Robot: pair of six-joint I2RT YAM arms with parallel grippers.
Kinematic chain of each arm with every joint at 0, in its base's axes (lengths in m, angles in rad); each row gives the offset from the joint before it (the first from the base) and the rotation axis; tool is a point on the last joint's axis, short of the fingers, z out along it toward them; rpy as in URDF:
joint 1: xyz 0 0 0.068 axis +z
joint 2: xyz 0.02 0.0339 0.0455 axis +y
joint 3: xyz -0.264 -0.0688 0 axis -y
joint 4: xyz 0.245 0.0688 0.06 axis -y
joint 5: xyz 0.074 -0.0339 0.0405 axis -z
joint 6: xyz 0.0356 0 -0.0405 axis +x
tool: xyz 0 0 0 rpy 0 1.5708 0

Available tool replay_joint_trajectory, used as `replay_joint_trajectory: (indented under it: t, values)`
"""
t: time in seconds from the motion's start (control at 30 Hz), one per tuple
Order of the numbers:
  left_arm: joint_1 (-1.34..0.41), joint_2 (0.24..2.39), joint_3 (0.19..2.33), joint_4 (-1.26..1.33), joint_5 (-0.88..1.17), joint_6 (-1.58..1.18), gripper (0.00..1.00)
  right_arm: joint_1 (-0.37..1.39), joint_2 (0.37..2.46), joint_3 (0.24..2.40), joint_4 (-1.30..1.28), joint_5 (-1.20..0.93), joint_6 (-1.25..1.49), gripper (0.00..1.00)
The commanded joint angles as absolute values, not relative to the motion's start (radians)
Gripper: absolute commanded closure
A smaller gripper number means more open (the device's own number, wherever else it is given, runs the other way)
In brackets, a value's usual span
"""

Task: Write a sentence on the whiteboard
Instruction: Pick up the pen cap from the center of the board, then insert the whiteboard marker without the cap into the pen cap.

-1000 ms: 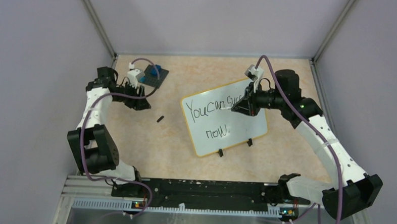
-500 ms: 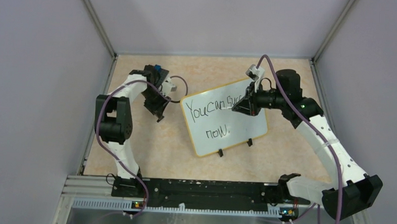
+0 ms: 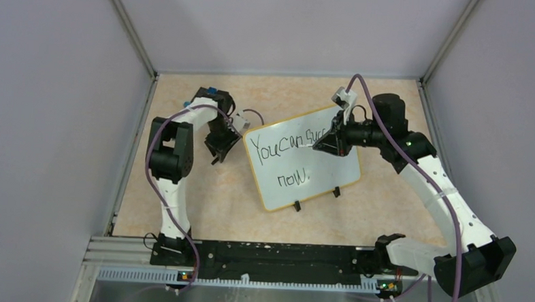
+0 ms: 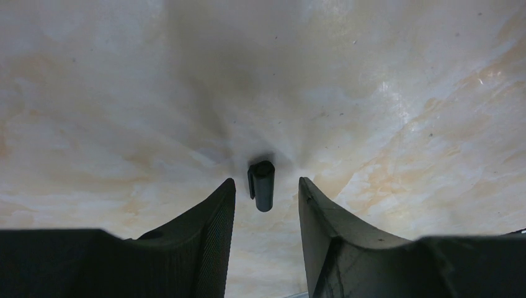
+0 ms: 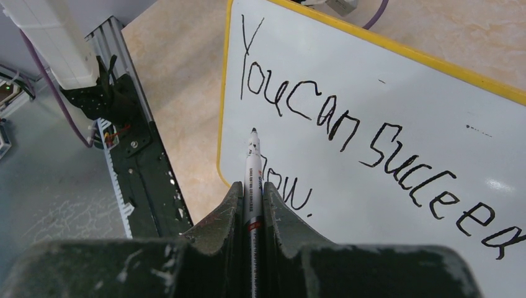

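Observation:
The whiteboard [image 3: 332, 171] with its yellow rim lies tilted in the middle of the table. The sentence [image 3: 282, 151] on it reads "You can succeed" with "now." underneath. My right gripper [image 3: 319, 145] hovers over the board's upper part, shut on a white marker [image 5: 252, 155] whose black tip points at the board [image 5: 384, 87] near the lettering [image 5: 347, 133]. My left gripper [image 3: 217, 152] is just left of the board, low over the table. In the left wrist view its jaws [image 4: 267, 180] stand open on either side of a small black marker cap [image 4: 262, 184] lying on the table, with gaps on both sides.
A small dark plate with blue blocks [image 3: 211, 94] sits at the back left, mostly hidden behind the left arm. The black base rail [image 3: 267, 253] runs along the near edge. Grey walls close in the table on three sides.
The left arm lowered its gripper to the cap beside the board, and its jaws narrowed somewhat. The right arm and marker stayed still.

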State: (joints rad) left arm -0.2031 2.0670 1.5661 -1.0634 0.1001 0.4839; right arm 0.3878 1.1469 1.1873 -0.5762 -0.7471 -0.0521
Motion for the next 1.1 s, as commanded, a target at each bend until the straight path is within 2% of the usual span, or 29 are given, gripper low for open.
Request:
replay_joint_trajectory:
  t: [0.0,0.13,0.37,0.43,0.57,0.67,0.87,1.07]
  values:
    - [-0.224,2.096,1.591,-1.068,0.059,0.437,0.53,0.375,1.113,1.21,-0.569,-0.75,-0.069,1.0]
    - [-0.243,2.109,1.552,-1.034,0.02,0.415,0.55,0.374,1.111,1.209,-0.572,-0.746,-0.072,1.0]
    - [-0.25,2.132,1.49,-0.983,-0.054,0.397,0.68,0.374,1.113,1.21,-0.573,-0.735,-0.075,1.0]
    - [-0.245,2.13,1.497,-0.977,-0.046,0.392,0.74,0.374,1.118,1.214,-0.576,-0.732,-0.077,1.0]
    - [-0.208,2.098,1.539,-0.989,0.071,0.362,0.94,0.374,1.137,1.243,-0.597,-0.736,-0.075,1.0]
    - [-0.183,2.032,1.554,-0.985,0.158,0.341,1.0,0.374,1.154,1.267,-0.607,-0.741,-0.07,1.0]
    - [-0.102,1.913,1.603,-0.982,0.372,0.277,1.0,0.374,1.18,1.296,-0.55,-0.75,-0.011,1.0]
    - [0.072,1.793,1.729,-0.943,0.668,0.151,1.0,0.374,1.224,1.379,-0.529,-0.754,0.074,1.0]
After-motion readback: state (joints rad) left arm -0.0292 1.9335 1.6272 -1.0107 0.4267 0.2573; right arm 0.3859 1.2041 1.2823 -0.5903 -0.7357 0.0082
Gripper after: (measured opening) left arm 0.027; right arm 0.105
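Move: Almost directly under the open left fingers lies the pen cap, on the table some 2 cm below the hand point and about 1 cm back, neither left nor right. The whiteboard's middle stands about 24 cm to the right and 3 cm back, some 6 cm higher. A dark mat lies roughly 18 cm ahead and 2 cm left, 3 cm below. From the right hand, the cap is some 31 cm left, 9 cm ahead and 27 cm down. Sinking the last 1.5 cm over the pen cap, the left hand shuts its fingers and pinches the cap, then lifts it off the table, some 9 cm up from the lowest point and about 4 cm forward, fingertips swinging to the right by some 20 degrees as the hand twists counter-clockwise. The right hand keeps its grip on the marker and drifts up about 2 cm late on. ##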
